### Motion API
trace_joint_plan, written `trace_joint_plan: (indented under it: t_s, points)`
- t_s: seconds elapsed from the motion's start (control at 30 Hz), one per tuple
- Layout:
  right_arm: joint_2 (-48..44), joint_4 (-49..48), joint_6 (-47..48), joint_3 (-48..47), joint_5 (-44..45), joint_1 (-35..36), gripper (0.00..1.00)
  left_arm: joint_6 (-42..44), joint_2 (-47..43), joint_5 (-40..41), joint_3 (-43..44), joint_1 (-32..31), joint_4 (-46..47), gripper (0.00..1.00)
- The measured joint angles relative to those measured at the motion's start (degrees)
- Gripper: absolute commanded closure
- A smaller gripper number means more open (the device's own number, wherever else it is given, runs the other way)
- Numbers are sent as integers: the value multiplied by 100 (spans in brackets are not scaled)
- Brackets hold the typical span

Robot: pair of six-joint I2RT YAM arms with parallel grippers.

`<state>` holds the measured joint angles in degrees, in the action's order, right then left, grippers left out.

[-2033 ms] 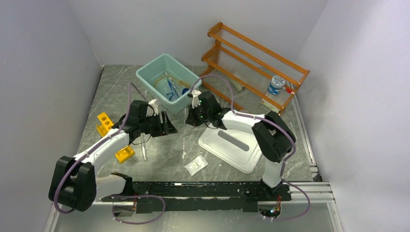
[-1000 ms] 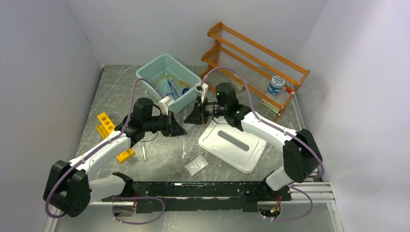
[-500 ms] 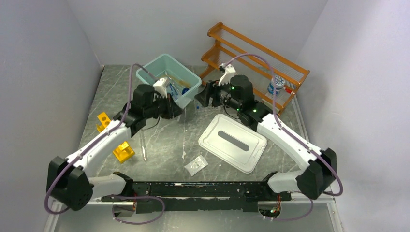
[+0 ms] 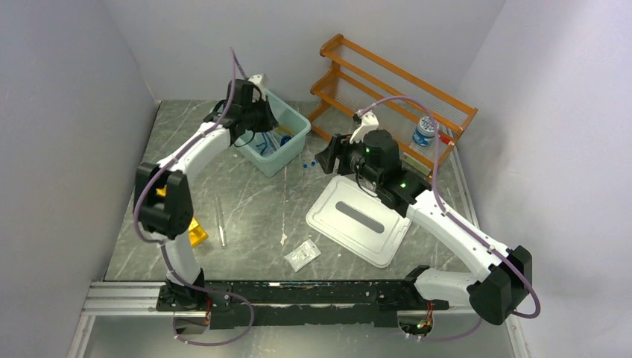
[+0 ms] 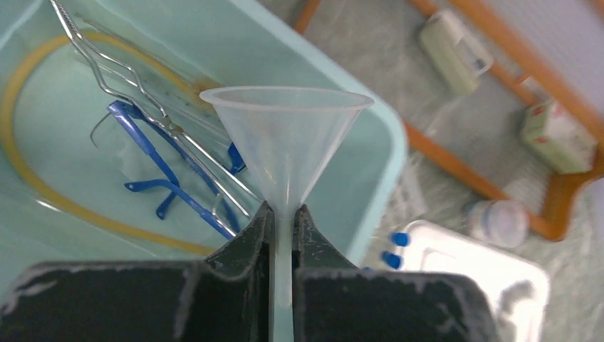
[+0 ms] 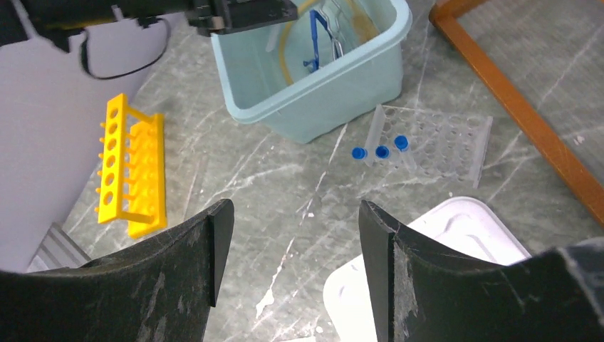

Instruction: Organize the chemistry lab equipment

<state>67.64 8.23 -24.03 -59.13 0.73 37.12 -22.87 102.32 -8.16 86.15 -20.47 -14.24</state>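
My left gripper (image 5: 283, 214) is shut on the stem of a clear plastic funnel (image 5: 285, 135), holding it over the teal bin (image 5: 384, 164). Inside the bin lie blue-framed goggles (image 5: 153, 153), amber tubing (image 5: 43, 192) and metal tongs (image 5: 121, 71). From above, the left gripper (image 4: 257, 112) hangs over the bin's far side. My right gripper (image 4: 326, 155) stands open and empty just right of the bin (image 4: 287, 153). Under it, blue-capped vials (image 6: 381, 151) sit in a clear rack. The yellow rack (image 6: 132, 167) stands upright to the left.
A white lid (image 4: 358, 220) lies right of centre, with a small clear packet (image 4: 302, 255) in front of it. A glass tube (image 4: 220, 221) lies beside the yellow rack (image 4: 195, 233). The orange shelf (image 4: 395, 97) at the back right holds a small jar (image 4: 424, 130).
The left arm has swung up and back, carrying the funnel over the bin. The right gripper has opened and drawn away to the right of the bin.
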Motion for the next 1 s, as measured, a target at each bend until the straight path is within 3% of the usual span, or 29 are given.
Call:
trace_joint_plan:
  t_s: [0.17, 0.43, 0.77, 1.0]
  points:
    - [0, 170, 11, 24, 109, 0, 32, 870, 942, -431, 444, 55, -402, 95]
    - [33, 326, 28, 24, 188, 0, 32, 1670, 1541, -1001, 713, 50, -946, 91]
    - [326, 599, -42, 7, 286, 0, 32, 2076, 1893, -1178, 1611, 50, -1556, 61]
    - [382, 710, -103, 7, 286, 0, 32, 2081, 1727, -1158, 1847, 50, -1908, 56]
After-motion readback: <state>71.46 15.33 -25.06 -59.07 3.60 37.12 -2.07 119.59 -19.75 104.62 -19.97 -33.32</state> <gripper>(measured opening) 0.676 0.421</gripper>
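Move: Above the bin, the left hand holds the funnel by its stem; the bin's middle lies about 2 cm ahead, 4 cm left and some 14 cm below. The blue glasses in it are roughly 2 cm back, 4 cm left and 17 cm down; the well plate stands outside, about 6 cm back, 12 cm right and 19 cm down. From the open, empty right hand the bin's middle is some 12 cm ahead, 14 cm left and 20 cm below. Sinking about 11 cm almost straight down into the bin, the left hand takes the funnel in while turning some 20 degrees clockwise and tipping a little further down. There its fingers part to roughly two-fifths open and let go of the funnel, and the hand backs up about 3.5 cm. The right hand, still wide open, sinks some 5 cm and tips slightly down. ##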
